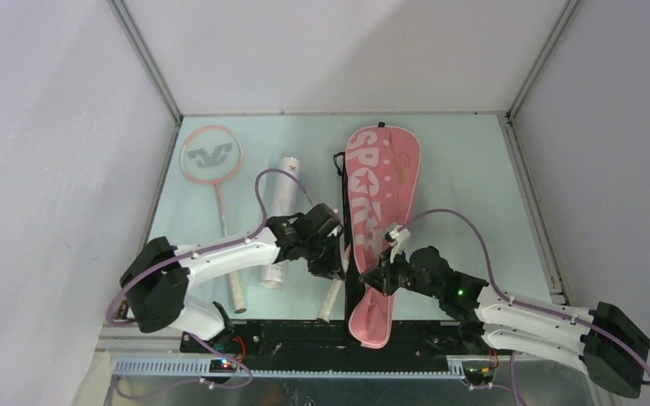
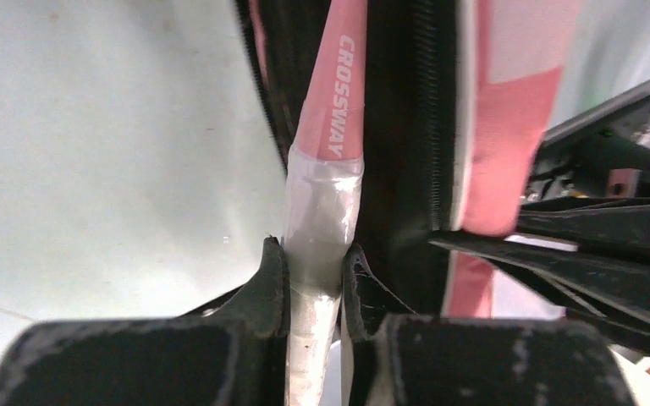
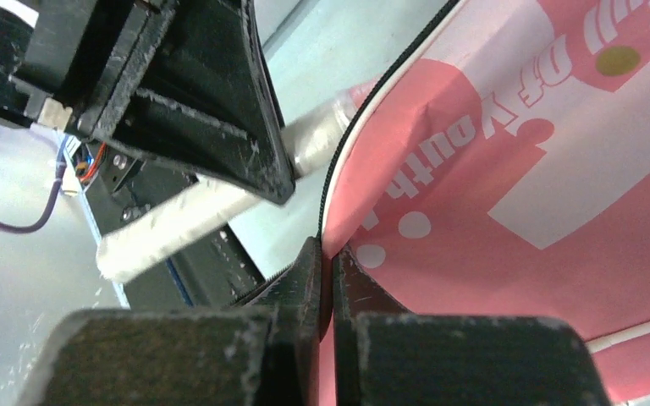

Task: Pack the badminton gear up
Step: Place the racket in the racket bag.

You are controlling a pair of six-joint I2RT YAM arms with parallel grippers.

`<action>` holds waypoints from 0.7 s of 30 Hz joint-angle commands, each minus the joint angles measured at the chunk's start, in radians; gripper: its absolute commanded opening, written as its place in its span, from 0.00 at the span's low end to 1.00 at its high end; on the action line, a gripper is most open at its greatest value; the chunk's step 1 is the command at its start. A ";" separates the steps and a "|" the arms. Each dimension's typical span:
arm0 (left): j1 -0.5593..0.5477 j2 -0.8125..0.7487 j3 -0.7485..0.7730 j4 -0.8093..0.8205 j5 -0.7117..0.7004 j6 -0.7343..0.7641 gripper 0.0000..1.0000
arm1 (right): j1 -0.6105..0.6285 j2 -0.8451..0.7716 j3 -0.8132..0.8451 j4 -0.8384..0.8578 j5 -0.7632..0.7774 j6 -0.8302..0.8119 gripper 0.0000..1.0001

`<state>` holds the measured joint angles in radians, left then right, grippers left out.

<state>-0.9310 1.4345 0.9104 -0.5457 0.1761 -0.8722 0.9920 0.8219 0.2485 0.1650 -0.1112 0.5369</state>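
The pink "SPORT" racket bag [image 1: 378, 211] lies lengthwise in the middle of the table. One pink-framed racket [image 1: 212, 157] lies flat at the far left. A second racket [image 2: 334, 101] runs into the bag's open black-lined side, with its head hidden inside. My left gripper [image 2: 315, 254] is shut on this racket where the white handle meets the pink shaft. The handle's end [image 1: 330, 301] sticks out toward the table's near edge. My right gripper [image 3: 330, 254] is shut on the zipper edge of the bag [image 3: 516, 169], just right of the left gripper [image 1: 326, 266]. The long white tube [image 1: 280, 222] lies left of the bag.
A black strap [image 1: 339, 169] runs along the bag's left side. The bag's narrow end [image 1: 371, 326] overhangs the black base rail [image 1: 288, 334] at the near edge. White walls close in the table on three sides.
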 commanded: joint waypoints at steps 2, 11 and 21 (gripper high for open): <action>0.061 0.059 0.091 0.398 -0.097 -0.248 0.00 | 0.095 0.048 -0.022 0.223 -0.217 0.044 0.00; 0.064 0.131 0.127 0.518 -0.074 -0.292 0.00 | 0.129 0.141 0.026 0.138 -0.366 -0.063 0.31; 0.066 0.058 0.071 0.487 -0.303 -0.285 0.00 | 0.362 -0.057 0.171 -0.416 0.270 0.009 0.97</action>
<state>-0.8917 1.5681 0.9257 -0.3027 0.0589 -1.0618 1.2541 0.8738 0.3222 0.0593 -0.0666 0.4717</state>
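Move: The left hand holds the racket by its grip, the head already in the bag; the middle of the bag's open side lies about 9 cm ahead and 3 cm right, some 5 cm lower. The grip's butt trails about 14 cm back and 6 cm left of this hand, and the shuttle tube is roughly 17 cm ahead and 19 cm left. The right hand pinches the bag's edge; the bag's near end is about 20 cm back and 2 cm right of it, 8 cm lower. Keeping its grip on the racket, the left hand first carries it some 4 cm right and a couple of centimetres down against the bag's open side, then drives it about 6 cm forward along the bag while swinging roughly 15 degrees counter-clockwise to line up with it. The right hand at first holds the bag's edge almost still while sinking slightly, then opens wide, lets go and draws back about 6 cm, drifting a little left, towards the bag's near end. ##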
